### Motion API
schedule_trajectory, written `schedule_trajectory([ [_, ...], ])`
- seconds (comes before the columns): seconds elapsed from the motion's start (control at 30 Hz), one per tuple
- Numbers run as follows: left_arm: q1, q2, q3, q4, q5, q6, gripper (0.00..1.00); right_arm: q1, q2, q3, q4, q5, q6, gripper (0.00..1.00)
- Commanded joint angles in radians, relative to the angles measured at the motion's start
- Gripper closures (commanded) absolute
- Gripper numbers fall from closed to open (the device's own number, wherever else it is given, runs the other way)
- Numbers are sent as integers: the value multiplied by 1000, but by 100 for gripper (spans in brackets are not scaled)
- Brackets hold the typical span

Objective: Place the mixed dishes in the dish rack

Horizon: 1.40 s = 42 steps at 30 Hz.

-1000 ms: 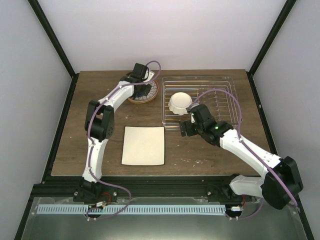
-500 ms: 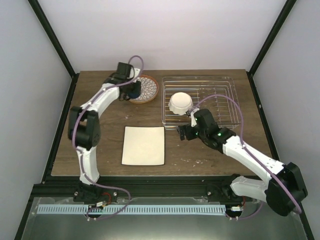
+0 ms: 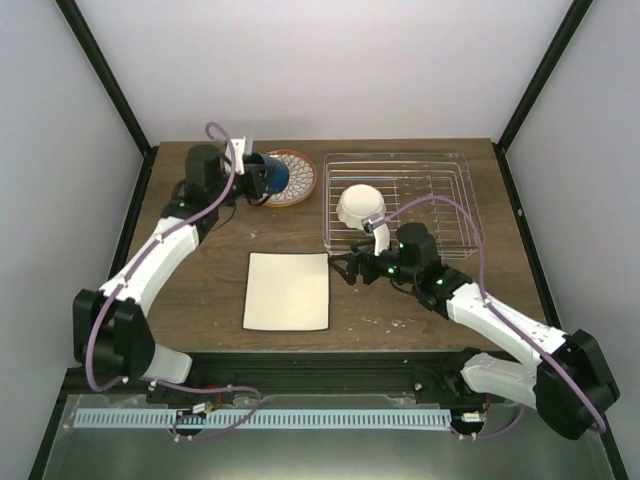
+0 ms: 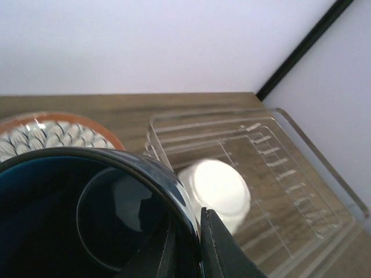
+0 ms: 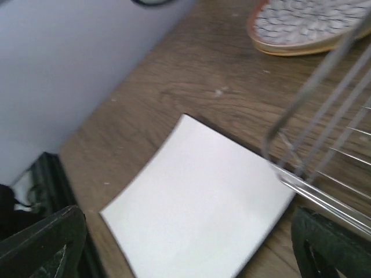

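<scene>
My left gripper [image 3: 258, 176] is shut on the rim of the dark blue mug [image 3: 273, 177], one finger inside and one outside [image 4: 219, 246]. The mug [image 4: 87, 214] hangs at the left edge of the orange-rimmed patterned plate [image 3: 298, 178]. Inside the left end of the silver dish rack [image 3: 440, 165] a white scalloped bowl [image 3: 358, 205] rests upside down, and it also shows past the mug, bowl [image 4: 219, 188]. My right gripper [image 3: 350, 268] stands open just right of the flat cream rectangular plate [image 3: 288, 290], well above the table. That cream plate [image 5: 197, 202] shows between its open fingers in the right wrist view.
The rack's near left corner wires [image 5: 301, 145] stand close in front of my right gripper. Black frame posts and white walls close in the wooden table [image 3: 200, 260] on three sides. The patterned plate [image 5: 307, 23] lies beyond the rack corner.
My left arm has swung out to the left and turned the wrist, carrying the mug slightly left. My right gripper has moved left, towards the cream plate.
</scene>
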<state>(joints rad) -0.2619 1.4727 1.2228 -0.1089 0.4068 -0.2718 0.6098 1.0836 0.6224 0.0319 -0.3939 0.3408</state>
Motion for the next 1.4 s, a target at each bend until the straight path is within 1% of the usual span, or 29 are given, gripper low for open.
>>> schedule_trajectory([
  [0.0, -61, -173, -141, 188, 37, -127, 100, 5, 18, -28, 288, -251, 116, 5],
  [0.07, -109, -271, -214, 201, 11, -151, 100, 7, 45, -51, 430, -332, 180, 9],
  [0.1, -115, -307, -252, 237, 23, -183, 100, 8, 67, -57, 508, -367, 204, 11],
  [0.17, -117, -384, -339, 309, 46, -255, 100, 13, 111, -57, 574, -406, 238, 16],
  [0.27, -123, -469, -415, 334, 65, -313, 100, 24, 171, -62, 667, -444, 281, 20],
  [0.47, -128, -595, -510, 400, 84, -428, 100, 63, 259, -81, 869, -462, 370, 22],
  [0.67, -132, -672, -625, 568, 82, -586, 100, 94, 350, -59, 1029, -474, 417, 27],
  [0.77, -134, -703, -661, 583, 63, -618, 100, 100, 399, -50, 1108, -475, 450, 29],
  [0.97, -137, -755, -722, 654, 41, -720, 100, 111, 496, -10, 1184, -466, 490, 35],
  [1.2, -148, -779, -767, 679, 18, -761, 100, 123, 572, 55, 1239, -466, 525, 38],
  [1.37, -158, -779, -793, 690, 2, -766, 100, 125, 601, 90, 1247, -470, 536, 38],
])
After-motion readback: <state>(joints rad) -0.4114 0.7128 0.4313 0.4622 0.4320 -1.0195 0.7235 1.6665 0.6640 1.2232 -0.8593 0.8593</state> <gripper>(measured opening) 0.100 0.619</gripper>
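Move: The left gripper already holds the blue mug by its rim; the white mat it is taken over lies about 17 cm back, 7 cm right and 29 cm below, the patterned plate 14 cm ahead, 5 cm right and 28 cm below. From the open right hand the mug is roughly 20 cm forward, 20 cm left and 8 cm up; the bowl in the dish rack stands some 22 cm straight ahead and 14 cm below. Left draws the held mug back about 18 cm, rolling 40 degrees; right reaches 11 cm left towards it, narrowing its fingers. ##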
